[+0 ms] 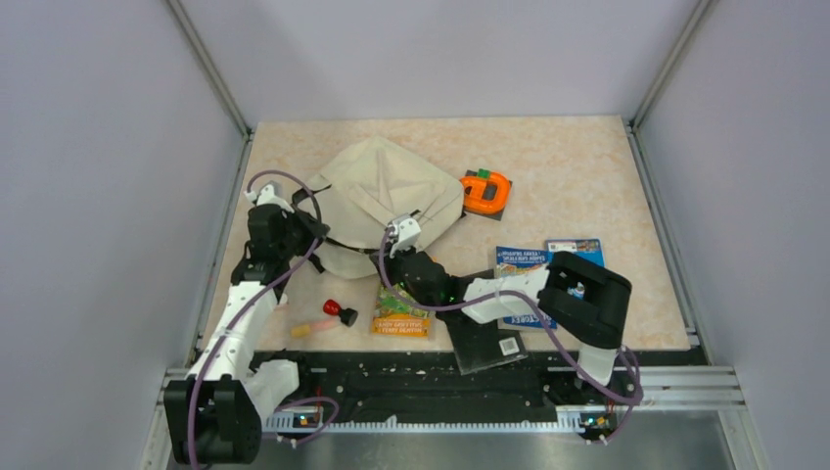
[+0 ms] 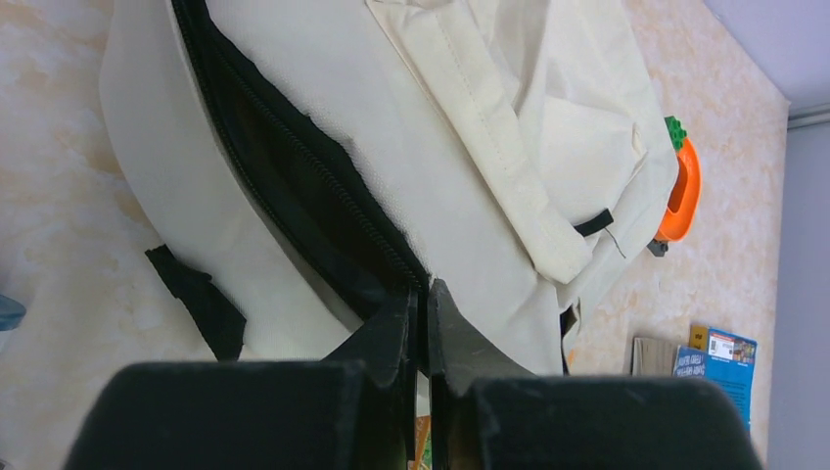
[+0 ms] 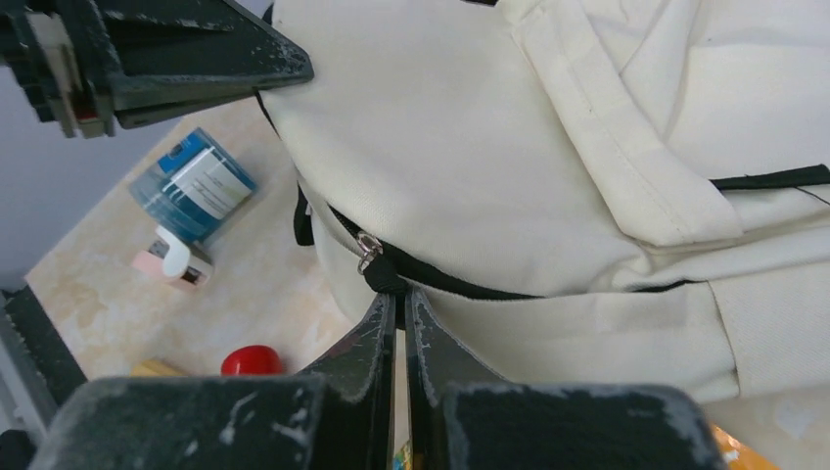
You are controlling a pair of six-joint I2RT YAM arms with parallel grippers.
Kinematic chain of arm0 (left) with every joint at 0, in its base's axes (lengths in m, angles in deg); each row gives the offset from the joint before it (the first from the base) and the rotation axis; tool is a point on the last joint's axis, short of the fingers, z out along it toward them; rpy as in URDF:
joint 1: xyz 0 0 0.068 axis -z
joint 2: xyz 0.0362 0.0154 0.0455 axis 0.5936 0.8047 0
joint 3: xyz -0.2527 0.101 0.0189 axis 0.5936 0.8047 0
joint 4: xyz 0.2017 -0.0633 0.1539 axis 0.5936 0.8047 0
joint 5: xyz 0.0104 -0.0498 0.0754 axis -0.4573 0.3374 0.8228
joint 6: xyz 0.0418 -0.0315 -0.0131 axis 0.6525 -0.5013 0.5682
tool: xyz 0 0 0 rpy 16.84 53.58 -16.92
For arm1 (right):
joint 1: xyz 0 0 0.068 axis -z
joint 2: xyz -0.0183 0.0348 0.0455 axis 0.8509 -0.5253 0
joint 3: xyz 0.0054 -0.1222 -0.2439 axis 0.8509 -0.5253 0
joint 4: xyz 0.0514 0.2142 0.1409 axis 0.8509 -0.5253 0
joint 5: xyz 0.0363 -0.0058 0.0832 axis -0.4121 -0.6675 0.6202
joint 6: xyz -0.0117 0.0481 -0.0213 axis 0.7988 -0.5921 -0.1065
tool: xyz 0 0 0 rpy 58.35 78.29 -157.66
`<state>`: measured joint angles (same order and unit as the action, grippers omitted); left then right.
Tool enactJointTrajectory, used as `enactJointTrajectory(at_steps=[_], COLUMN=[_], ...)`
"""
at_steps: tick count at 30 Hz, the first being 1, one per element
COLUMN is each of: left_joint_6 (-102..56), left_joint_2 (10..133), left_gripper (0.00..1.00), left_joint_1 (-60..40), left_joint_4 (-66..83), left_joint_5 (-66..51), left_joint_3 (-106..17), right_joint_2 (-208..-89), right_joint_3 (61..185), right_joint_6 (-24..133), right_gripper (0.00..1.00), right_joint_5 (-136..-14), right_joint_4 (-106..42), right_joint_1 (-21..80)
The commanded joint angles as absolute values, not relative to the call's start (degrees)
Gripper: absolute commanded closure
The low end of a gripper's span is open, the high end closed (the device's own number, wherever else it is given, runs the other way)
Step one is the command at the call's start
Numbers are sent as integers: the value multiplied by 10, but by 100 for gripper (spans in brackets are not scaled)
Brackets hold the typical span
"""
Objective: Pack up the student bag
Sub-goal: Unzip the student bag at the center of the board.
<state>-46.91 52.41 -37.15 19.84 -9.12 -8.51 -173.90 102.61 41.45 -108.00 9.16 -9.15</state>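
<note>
The student bag (image 1: 377, 191), cream fabric with black zipper lines, lies at the back left of the table. My left gripper (image 1: 318, 233) is at its left side. The left wrist view shows this left gripper (image 2: 423, 294) shut on the bag's (image 2: 470, 108) black zipper edge, beside a gaping dark opening. My right gripper (image 1: 387, 257) is at the bag's near edge. In the right wrist view that right gripper (image 3: 399, 294) is shut on the black zipper pull tab (image 3: 384, 274), just below its metal ring, on the bag (image 3: 489, 147).
An orange clamp-like toy (image 1: 486, 191) lies right of the bag. Blue booklets (image 1: 533, 264), a black notebook (image 1: 484, 343), a green-and-orange booklet (image 1: 401, 318) and a red-capped item (image 1: 338, 311) lie near the front. A blue-labelled bottle (image 3: 193, 184) lies by the bag's left side.
</note>
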Motion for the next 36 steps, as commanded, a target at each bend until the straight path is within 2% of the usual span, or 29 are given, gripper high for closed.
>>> enactJointTrajectory(at_steps=[1, 16, 21, 31, 36], left_joint_6=[-471, -446, -402, -359, -348], left_joint_2=[513, 512, 514, 497, 494], left_gripper=[100, 100, 100, 100, 100], left_joint_1=[-376, -376, -376, -376, -376], left_joint_4=[182, 273, 318, 300, 299], left_joint_5=[-87, -112, -82, -66, -68], left_joint_3=[-110, -212, -240, -204, -202], right_joint_2=[-1669, -1584, -1562, -1527, -1553], right_joint_3=[990, 929, 923, 945, 968], right_joint_6=[400, 399, 406, 394, 395], right_gripper=[100, 100, 100, 100, 100], right_joint_5=[-1068, -1079, -1093, -985, -947], right_joint_4=[80, -40, -68, -137, -176], right_joint_1=[-92, -91, -84, 2, 50])
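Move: The right hand holds the zipper pull on its black cord; the zip's still closed right end lies about 13 cm to its right and 5 cm farther out. The orange treehouse book lies some 9 cm back and 6 cm right, and the red stamp about 12 cm back and 8 cm left, both roughly 10 cm lower. The left hand pinches the bag's edge, with that zip end about 24 cm right, level ahead. Right hand draws the pull 9 cm right along the zip while the left lifts the pinched edge 4 cm. ##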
